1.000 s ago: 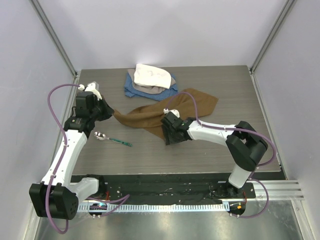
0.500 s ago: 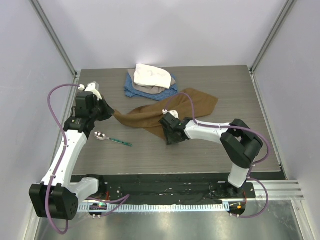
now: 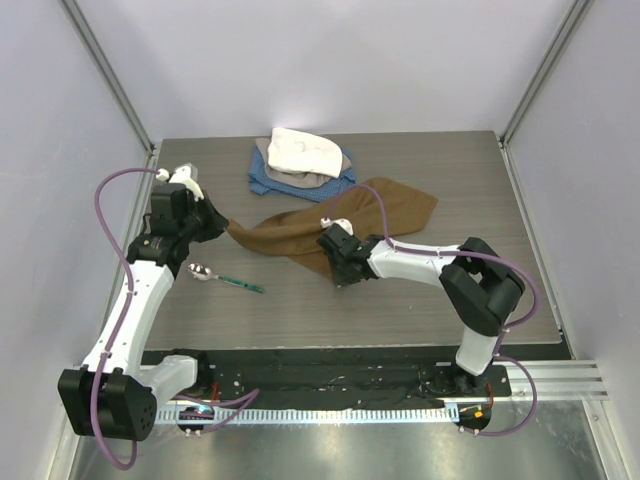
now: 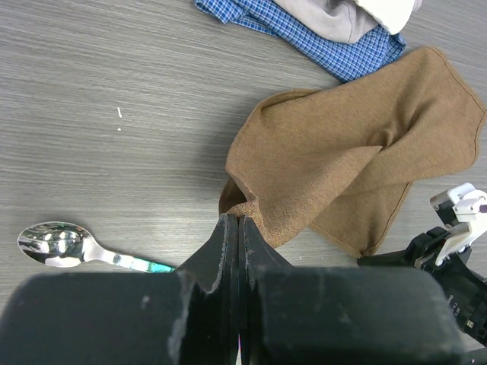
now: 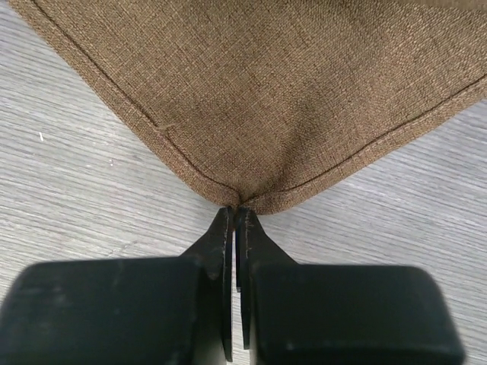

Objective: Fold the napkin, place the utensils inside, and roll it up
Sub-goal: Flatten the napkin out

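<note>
The tan-brown napkin lies rumpled across the middle of the table, stretched between both arms. My left gripper is shut on its left corner. My right gripper is shut on the napkin's near corner, the hem pinched between the fingertips. The spoon, silver bowl and thin green handle, rests on the table below my left gripper, apart from the napkin.
A heap of cloths sits at the back centre: a white cloth on top of a blue checked one. Walls close in the table on the left, right and back.
My right gripper has slid a little to the left and closed its fingers on the napkin's near corner. The left arm, spoon and cloth heap have not moved.
</note>
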Controlling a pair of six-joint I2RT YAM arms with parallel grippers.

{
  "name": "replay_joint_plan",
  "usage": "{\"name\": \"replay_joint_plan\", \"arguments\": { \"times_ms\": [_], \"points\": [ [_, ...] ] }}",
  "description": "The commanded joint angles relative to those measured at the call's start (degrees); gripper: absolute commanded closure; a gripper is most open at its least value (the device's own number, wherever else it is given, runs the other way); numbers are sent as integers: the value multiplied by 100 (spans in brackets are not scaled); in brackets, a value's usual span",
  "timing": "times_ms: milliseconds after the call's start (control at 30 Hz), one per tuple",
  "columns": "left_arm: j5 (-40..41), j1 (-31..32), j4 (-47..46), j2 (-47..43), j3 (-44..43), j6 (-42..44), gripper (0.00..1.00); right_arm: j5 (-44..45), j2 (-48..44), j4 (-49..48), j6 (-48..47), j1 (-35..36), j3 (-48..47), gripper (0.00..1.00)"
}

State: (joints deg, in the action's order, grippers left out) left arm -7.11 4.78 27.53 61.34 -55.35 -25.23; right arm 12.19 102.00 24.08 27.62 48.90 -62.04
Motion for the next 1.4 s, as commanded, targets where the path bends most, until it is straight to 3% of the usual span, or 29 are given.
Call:
{"name": "replay_joint_plan", "arguments": {
  "times_ms": [0, 333, 533, 733, 1033, 1233, 1367],
  "points": [
    [-36, -38, -116, -61, -55, 27, 100, 135, -371, 115, -177, -153, -27, 99],
    [17, -38, -125, 27, -423, -113, 100, 293, -2348, 633, -775, -1181, -457, 99],
    [-106, -29, -274, 228, -827, -377, 100, 750, -3044, 862, -1267, -1594, -976, 99],
    [-89, 111, -353, 484, -1521, -579, 100, 1119, -3274, 958, -1680, -2024, -1748, 99],
    [-79, 384, 77, 862, -3823, -527, 100, 2112, -3721, 1126, -2295, -2052, -3656, 99],
    [-123, 392, 270, 493, -4861, -518, 100, 1929, -3985, 1091, -2498, -2052, -4588, 99],
    [-246, 384, 183, 308, -4862, -666, 100, 1718, -4003, 968, -2472, -2060, -4572, 99]
  ]
}}
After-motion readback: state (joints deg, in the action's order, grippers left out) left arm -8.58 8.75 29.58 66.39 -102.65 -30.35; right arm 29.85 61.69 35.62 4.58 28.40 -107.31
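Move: The brown napkin's middle lies about 15 cm ahead of the right hand, which pinches its near corner at the table; from the left hand, already gripping another corner in the air, that middle is some 10 cm ahead, 23 cm right and 18 cm below. The folded cloth stack is about 32 cm ahead and 10 cm left of the right hand. The spoon lies 5 cm back, 4 cm left and 20 cm below the left hand. The napkin is hoisted high by its two pinched corners. The right hand starts first, climbing some 53 cm and drawing about 22 cm right, away from the left hand, bowing forward and then back as its fingers tip up from steeply down; the left follows later, rising about 32 cm with a similar forward-and-back bow and tipping up some 35 degrees. Both keep their pinch. ##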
